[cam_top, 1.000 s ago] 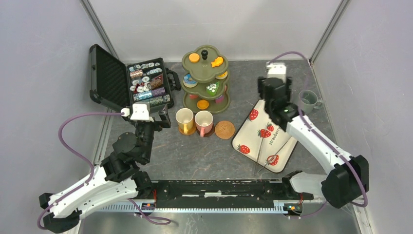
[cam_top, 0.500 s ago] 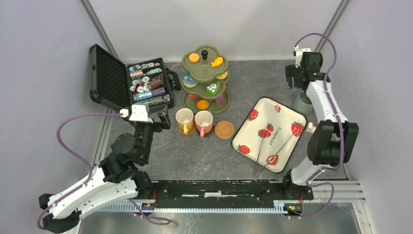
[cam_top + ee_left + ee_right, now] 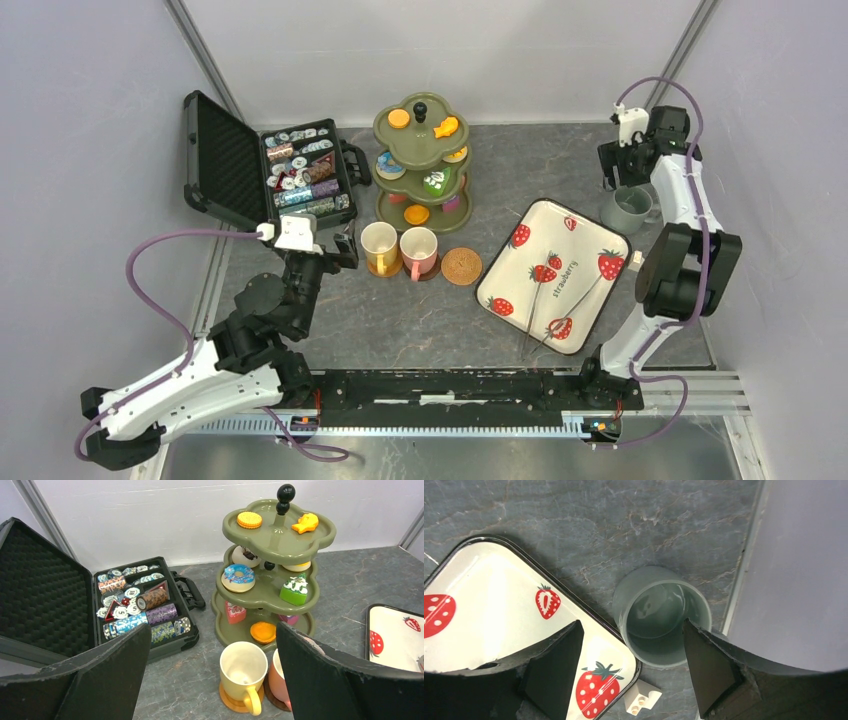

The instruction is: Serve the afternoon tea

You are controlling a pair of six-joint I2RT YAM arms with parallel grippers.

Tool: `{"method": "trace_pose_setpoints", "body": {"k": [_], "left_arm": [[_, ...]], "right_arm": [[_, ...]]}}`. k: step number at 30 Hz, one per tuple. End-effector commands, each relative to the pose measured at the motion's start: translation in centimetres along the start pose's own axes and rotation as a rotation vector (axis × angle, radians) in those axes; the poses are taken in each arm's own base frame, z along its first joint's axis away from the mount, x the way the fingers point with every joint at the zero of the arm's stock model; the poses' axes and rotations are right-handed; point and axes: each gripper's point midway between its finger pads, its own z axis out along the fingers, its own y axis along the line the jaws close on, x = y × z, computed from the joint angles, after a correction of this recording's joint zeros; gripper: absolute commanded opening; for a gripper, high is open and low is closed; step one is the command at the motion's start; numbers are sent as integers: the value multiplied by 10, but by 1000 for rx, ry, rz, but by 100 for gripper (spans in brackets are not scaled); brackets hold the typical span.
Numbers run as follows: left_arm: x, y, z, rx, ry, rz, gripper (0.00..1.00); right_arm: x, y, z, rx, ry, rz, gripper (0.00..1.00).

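Note:
The olive-green three-tier stand (image 3: 422,160) (image 3: 272,575) holds toy cakes and donuts, among them a blue-iced donut (image 3: 238,575) and a green cake (image 3: 295,590). In front of it the yellow mug (image 3: 379,245) (image 3: 243,672) and the pink mug (image 3: 418,250) (image 3: 280,680) each sit on a brown coaster. A third coaster (image 3: 461,266) lies bare beside them. My left gripper (image 3: 325,245) (image 3: 212,630) hangs open just left of the yellow mug. Over the upright grey-green mug (image 3: 627,207) (image 3: 661,615) my right gripper (image 3: 625,168) (image 3: 631,625) is open, one finger (image 3: 704,665) at its rim.
An open black case of poker chips (image 3: 300,175) (image 3: 135,605) stands left of the stand. A strawberry-print tray (image 3: 545,225) (image 3: 489,595) carrying thin metal forks lies next to the grey-green mug. A small white brick (image 3: 641,700) lies by the tray corner. The right wall (image 3: 799,570) is close.
My right arm swung from above the tray to the back right corner and came down over the grey-green mug. My left gripper edged slightly right toward the yellow mug.

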Motion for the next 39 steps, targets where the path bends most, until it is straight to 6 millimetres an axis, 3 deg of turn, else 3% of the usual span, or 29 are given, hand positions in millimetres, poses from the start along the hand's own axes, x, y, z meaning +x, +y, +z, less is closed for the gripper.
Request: {"method": "trace_pose_setpoints", "body": {"k": [1, 9, 12, 18, 21, 26, 33, 36, 39], "left_arm": [[-12, 2, 2, -24, -28, -30, 100], [-7, -5, 6, -18, -13, -7, 100], [-5, -7, 8, -16, -5, 2, 100], [-3, -9, 11, -26, 2, 22, 100], [-3, -8, 13, -36, 5, 21, 100], [-4, -8, 13, -35, 3, 12, 100], [-6, -7, 12, -27, 3, 1, 100], [-7, -5, 11, -27, -1, -6, 100], [-10, -3, 9, -25, -9, -20, 100]], "right_arm": [[16, -5, 18, 0, 46, 34, 78], [62, 2, 51, -38, 130, 88, 68], [75, 5, 60, -33, 149, 97, 59], [69, -2, 70, -12, 145, 132, 38], [72, -4, 75, 4, 171, 163, 21], [57, -5, 77, 2, 142, 240, 0], [21, -45, 56, 210, 125, 429, 0], [6, -41, 42, 288, 106, 573, 0], [-10, -34, 14, 450, 94, 575, 0]]}}
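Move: The green mug's middle is about 12 cm below the right hand, 3 cm back and 5 cm to its right. The strawberry tray is centred some 17 cm back and 10 cm left of this hand, and a small white block lies about 13 cm back and 6 cm right, both some 16 cm down. From the left hand the mug is roughly 55 cm right, 7 cm ahead and 29 cm lower. Right hand sinks about 11 cm, pinches the green mug's left wall, then lifts 3 cm, turning clockwise. ##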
